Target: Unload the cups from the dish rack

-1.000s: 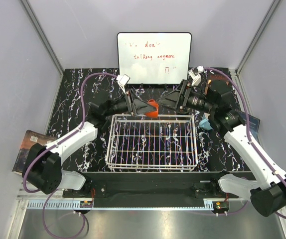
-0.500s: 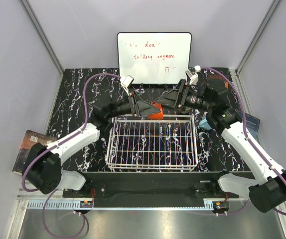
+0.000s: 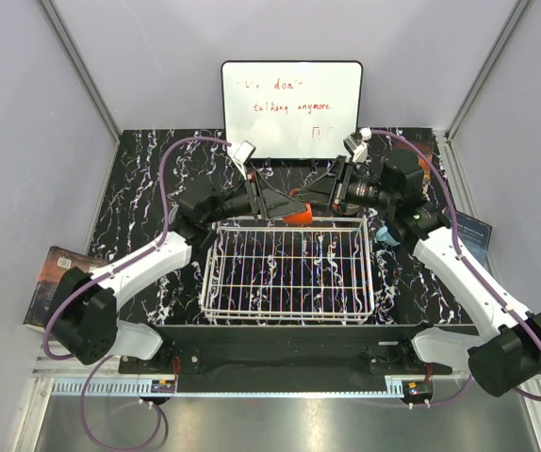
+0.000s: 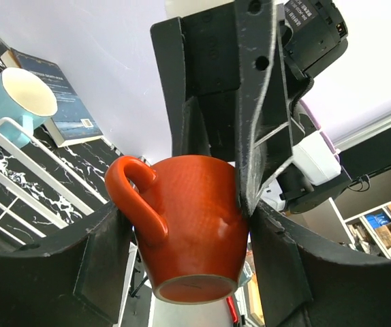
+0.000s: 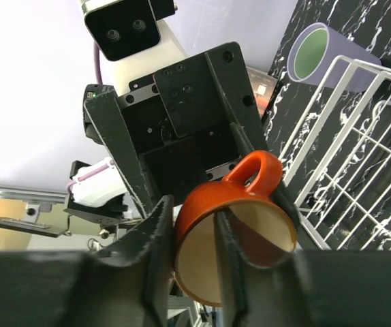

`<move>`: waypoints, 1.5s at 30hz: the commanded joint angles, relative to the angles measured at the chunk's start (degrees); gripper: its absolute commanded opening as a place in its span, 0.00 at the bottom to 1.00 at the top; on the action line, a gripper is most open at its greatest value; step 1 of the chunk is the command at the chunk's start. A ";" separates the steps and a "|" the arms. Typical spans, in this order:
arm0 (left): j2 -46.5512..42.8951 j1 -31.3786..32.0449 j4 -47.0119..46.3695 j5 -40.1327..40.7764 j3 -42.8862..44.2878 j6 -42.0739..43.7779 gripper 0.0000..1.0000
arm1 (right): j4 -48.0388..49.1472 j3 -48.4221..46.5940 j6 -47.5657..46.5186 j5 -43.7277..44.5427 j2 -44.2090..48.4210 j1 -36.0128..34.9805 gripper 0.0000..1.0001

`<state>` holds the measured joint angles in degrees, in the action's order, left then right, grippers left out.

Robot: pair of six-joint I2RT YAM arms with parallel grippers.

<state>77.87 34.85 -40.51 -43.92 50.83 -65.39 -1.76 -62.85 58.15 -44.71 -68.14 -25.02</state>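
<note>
A small red-orange cup [image 3: 298,216] hangs on its side over the far edge of the white dish rack [image 3: 287,317], held from both sides. My left gripper [image 3: 287,208] is shut across the cup's body [image 4: 189,218], handle toward the left finger. My right gripper [image 3: 311,205] pinches the cup's wall [image 5: 229,225], with one finger inside the mouth and one outside. A light blue handled mug [image 3: 389,233] stands on the table right of the rack, also seen from the left wrist [image 4: 18,102]. A tumbler [image 5: 321,54] with a green inside stands beyond the rack corner.
A whiteboard [image 3: 291,108] with red writing stands at the back. One book [image 3: 52,282] lies off the table's left edge and another book [image 3: 473,231] at the right, near the blue mug. Both arms meet above the rack's far rim.
The left gripper carried the red-orange cup slightly right and up. The right gripper moved in from the right and closed its fingers on the cup's rim.
</note>
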 commanded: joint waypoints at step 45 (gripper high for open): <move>-0.26 -1.19 32.24 0.77 11.05 15.46 0.99 | -3.25 -2.54 -5.59 3.39 3.80 -0.56 0.00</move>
<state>78.52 34.74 -12.51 -44.18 58.94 -51.44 -6.74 -62.61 54.24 -42.35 -66.96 -24.77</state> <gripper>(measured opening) 0.984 0.047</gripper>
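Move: My left hand already holds the red cup sideways, mouth to the right, its middle roughly 1 cm to the right of my left hand point. From my right hand that cup lies about 3 cm to the left and 3 cm lower. Counted from my left hand, the dish rack's middle is roughly straight below, some 28 cm down, 1 cm to the left; the light-blue cup stands about 28 cm right, 11 cm ahead and 28 cm down. I quickly shut my right fingers on the red cup's upper wall, one finger inside the mouth, and keep that pinch while the right hand sinks a good centimetre. My left hand edges about 1 cm forward, fingertips tipping down some 15 degrees, then opens wide to let go while sinking to about 4 cm below its start. ##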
